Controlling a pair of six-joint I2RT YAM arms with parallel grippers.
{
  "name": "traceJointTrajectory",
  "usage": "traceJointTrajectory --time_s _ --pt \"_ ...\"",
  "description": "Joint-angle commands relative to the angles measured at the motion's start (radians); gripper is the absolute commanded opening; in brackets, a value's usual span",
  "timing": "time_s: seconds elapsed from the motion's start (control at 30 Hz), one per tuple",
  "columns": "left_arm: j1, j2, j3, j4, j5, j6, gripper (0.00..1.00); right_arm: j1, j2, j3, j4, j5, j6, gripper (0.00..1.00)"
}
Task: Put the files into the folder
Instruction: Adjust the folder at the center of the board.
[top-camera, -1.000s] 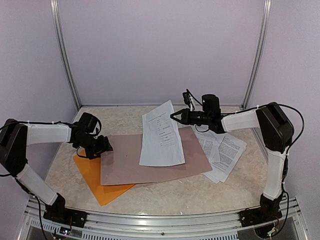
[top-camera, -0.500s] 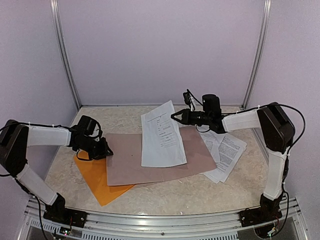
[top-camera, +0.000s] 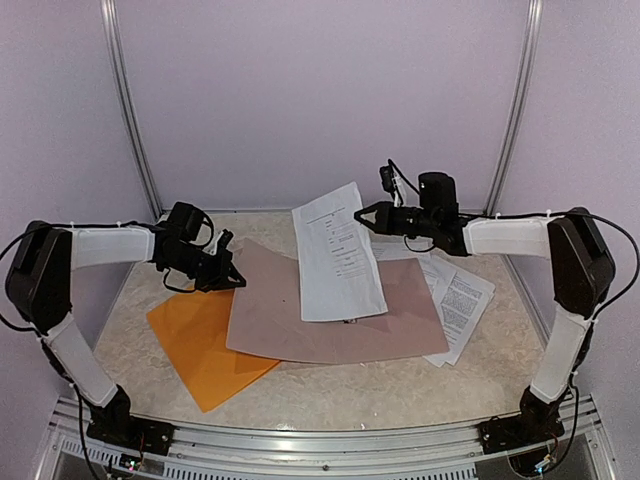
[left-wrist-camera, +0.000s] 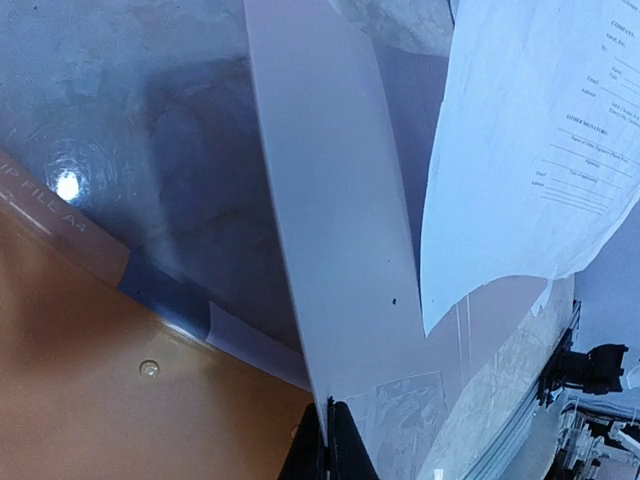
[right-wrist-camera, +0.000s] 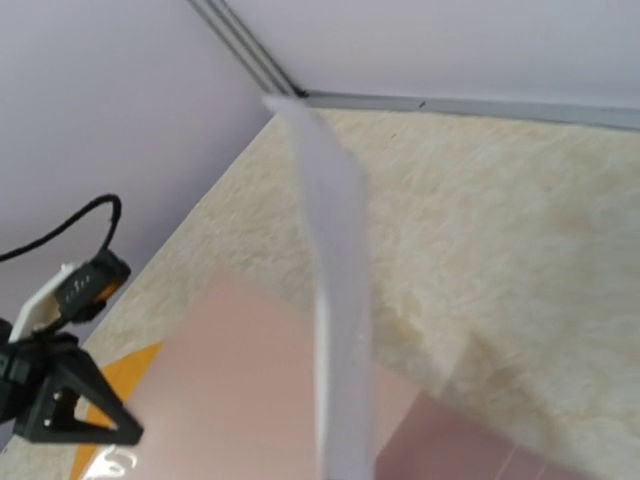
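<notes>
The orange folder (top-camera: 195, 345) (left-wrist-camera: 110, 400) lies flat at the front left. A pinkish-brown cover sheet (top-camera: 330, 322) (left-wrist-camera: 330, 200) overlaps it. My left gripper (top-camera: 236, 277) (left-wrist-camera: 328, 408) is shut on that sheet's left edge and holds the edge raised off the orange folder. My right gripper (top-camera: 363, 216) is shut on the right edge of one printed white file (top-camera: 340, 265) (left-wrist-camera: 520, 150), near its top corner, which hangs tilted over the cover sheet. In the right wrist view this file (right-wrist-camera: 335, 300) shows edge-on and hides the fingers. More files (top-camera: 462, 295) lie in a loose pile at the right, partly under the cover sheet.
Metal posts (top-camera: 128, 110) (top-camera: 514, 110) stand at the back corners against lilac walls. An aluminium rail (top-camera: 320, 445) runs along the near edge. The tabletop (top-camera: 400, 385) is pale marbled stone.
My left gripper closed on the cover sheet's left edge, then lifted it up and to the right. My right gripper carried the held file slightly higher and to the right.
</notes>
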Motion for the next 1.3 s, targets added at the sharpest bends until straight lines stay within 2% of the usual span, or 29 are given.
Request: traceJointTrajectory --time_s 0.0,0.2,0.47,0.53,0.67,0.83,1.0,1.2,1.27 --pt "-0.006 0.063 0.085 -0.127 0.093 0.138 0.0 -0.032 -0.081 -0.043 -0.06 0.055 -0.023 0.0" --pt "-0.003 0.15 0.187 -0.206 0.133 0.225 0.0 -0.043 -0.109 -0.073 -0.096 0.045 -0.039 0.0" --pt "-0.011 0.343 0.394 -0.322 0.186 0.298 0.01 -0.049 -0.126 -0.135 -0.067 0.039 -0.033 0.0" --pt "-0.014 0.37 0.41 -0.33 0.149 0.287 0.1 -0.049 -0.123 -0.147 -0.048 0.028 -0.021 0.0" --pt "-0.011 0.34 0.381 -0.289 0.051 0.213 0.38 -0.049 -0.11 -0.175 0.016 0.007 0.018 0.0" --pt "-0.046 0.281 0.341 -0.261 -0.077 0.105 0.62 -0.047 -0.093 -0.215 0.113 -0.017 0.074 0.0" --pt "-0.15 0.24 0.338 -0.292 -0.232 0.004 0.8 -0.044 -0.066 -0.224 0.151 -0.036 0.093 0.0" --pt "-0.295 0.19 0.324 -0.334 -0.475 -0.076 0.85 -0.046 -0.063 -0.21 0.101 -0.025 0.052 0.0" --pt "-0.335 0.187 0.332 -0.371 -0.566 -0.117 0.97 -0.046 -0.063 -0.198 0.072 -0.014 0.029 0.0"
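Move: The left hand already pinches the folder's raised left edge; the folder's middle lies about 21 cm right, 3 cm back and 6 cm below. The orange file is some 12 cm back and 5 cm left of this hand. The folder's middle is roughly 11 cm back, 4 cm left and 18 cm below the right hand, whose held paper's middle hangs 5 cm back and 3 cm left; the loose papers lie 17 cm right, 9 cm back. Left hand pulls the folder edge right-forward, lowers 4 cm, releases, goes right-back; right hand moves held paper right-down. ##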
